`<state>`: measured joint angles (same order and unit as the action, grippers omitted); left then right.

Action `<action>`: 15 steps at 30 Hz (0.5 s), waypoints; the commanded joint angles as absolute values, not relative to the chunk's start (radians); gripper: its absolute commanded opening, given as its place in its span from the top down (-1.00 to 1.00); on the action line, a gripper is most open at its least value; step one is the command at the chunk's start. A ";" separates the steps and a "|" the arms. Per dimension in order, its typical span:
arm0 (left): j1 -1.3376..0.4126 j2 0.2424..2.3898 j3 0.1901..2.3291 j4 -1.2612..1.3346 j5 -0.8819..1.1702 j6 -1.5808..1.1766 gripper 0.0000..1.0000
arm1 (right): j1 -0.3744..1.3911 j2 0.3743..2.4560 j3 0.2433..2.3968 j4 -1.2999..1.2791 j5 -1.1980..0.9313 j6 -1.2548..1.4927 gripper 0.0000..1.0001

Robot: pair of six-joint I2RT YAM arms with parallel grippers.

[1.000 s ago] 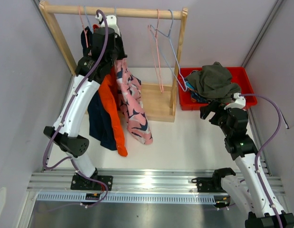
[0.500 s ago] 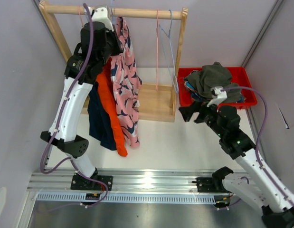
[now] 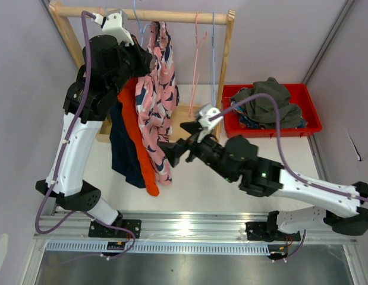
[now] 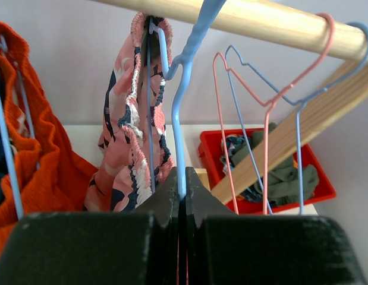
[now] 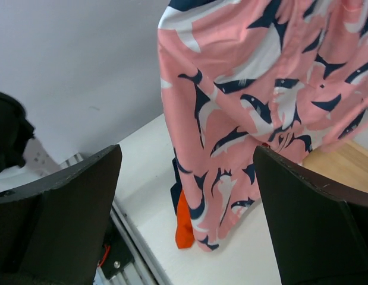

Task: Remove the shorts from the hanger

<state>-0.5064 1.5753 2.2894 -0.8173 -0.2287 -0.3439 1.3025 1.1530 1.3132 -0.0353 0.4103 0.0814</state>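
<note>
The pink shorts with dark print (image 3: 157, 101) hang on a blue wire hanger (image 4: 182, 119) at the wooden rod (image 3: 172, 16). My left gripper (image 4: 182, 193) is shut on that hanger's wire just below its hook, high up by the rod (image 3: 142, 59). The orange shorts (image 3: 143, 151) and plain navy shorts (image 3: 123, 151) hang to the left of the pink pair. My right gripper (image 3: 167, 152) is open, its jaws wide apart, facing the lower part of the pink shorts (image 5: 255, 101) without touching them. The olive shorts (image 3: 267, 101) lie in the red bin (image 3: 311, 119).
Two bare wire hangers, one pink (image 3: 197, 59) and one blue (image 3: 213, 53), hang at the rod's right end. The rack's wooden base (image 3: 192, 127) stands behind my right arm. Grey walls close in on both sides. A metal rail (image 3: 184, 225) runs along the near edge.
My right arm has swung left from the red bin to the pink shorts. My left arm has risen toward the rod, lifting the hanger and the pink shorts.
</note>
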 commanded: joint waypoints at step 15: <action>-0.535 1.414 2.180 -0.712 -0.110 -0.426 1.00 | 1.335 1.597 1.560 0.268 0.639 -0.022 -0.95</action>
<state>-0.5293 1.4654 2.1899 -0.7837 -0.1452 -0.4065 1.3304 1.5738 1.5043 0.1429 0.5617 -0.0040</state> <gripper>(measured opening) 0.028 0.986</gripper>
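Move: The right hand is open, and the pink shorts' middle is about 11 cm ahead of it, 8 cm left and 5 cm lower; the orange garment hangs just beyond, some 13 cm ahead and 15 cm left. The left hand grips the shorts' blue hanger; from it the shorts' middle is roughly 7 cm ahead, 3 cm right and 13 cm down, and the empty pink hanger 8 cm ahead, 12 cm right. Open right hand sweeps about 10 cm left, slightly forward and down, towards the shorts; left draws the hanger back. ##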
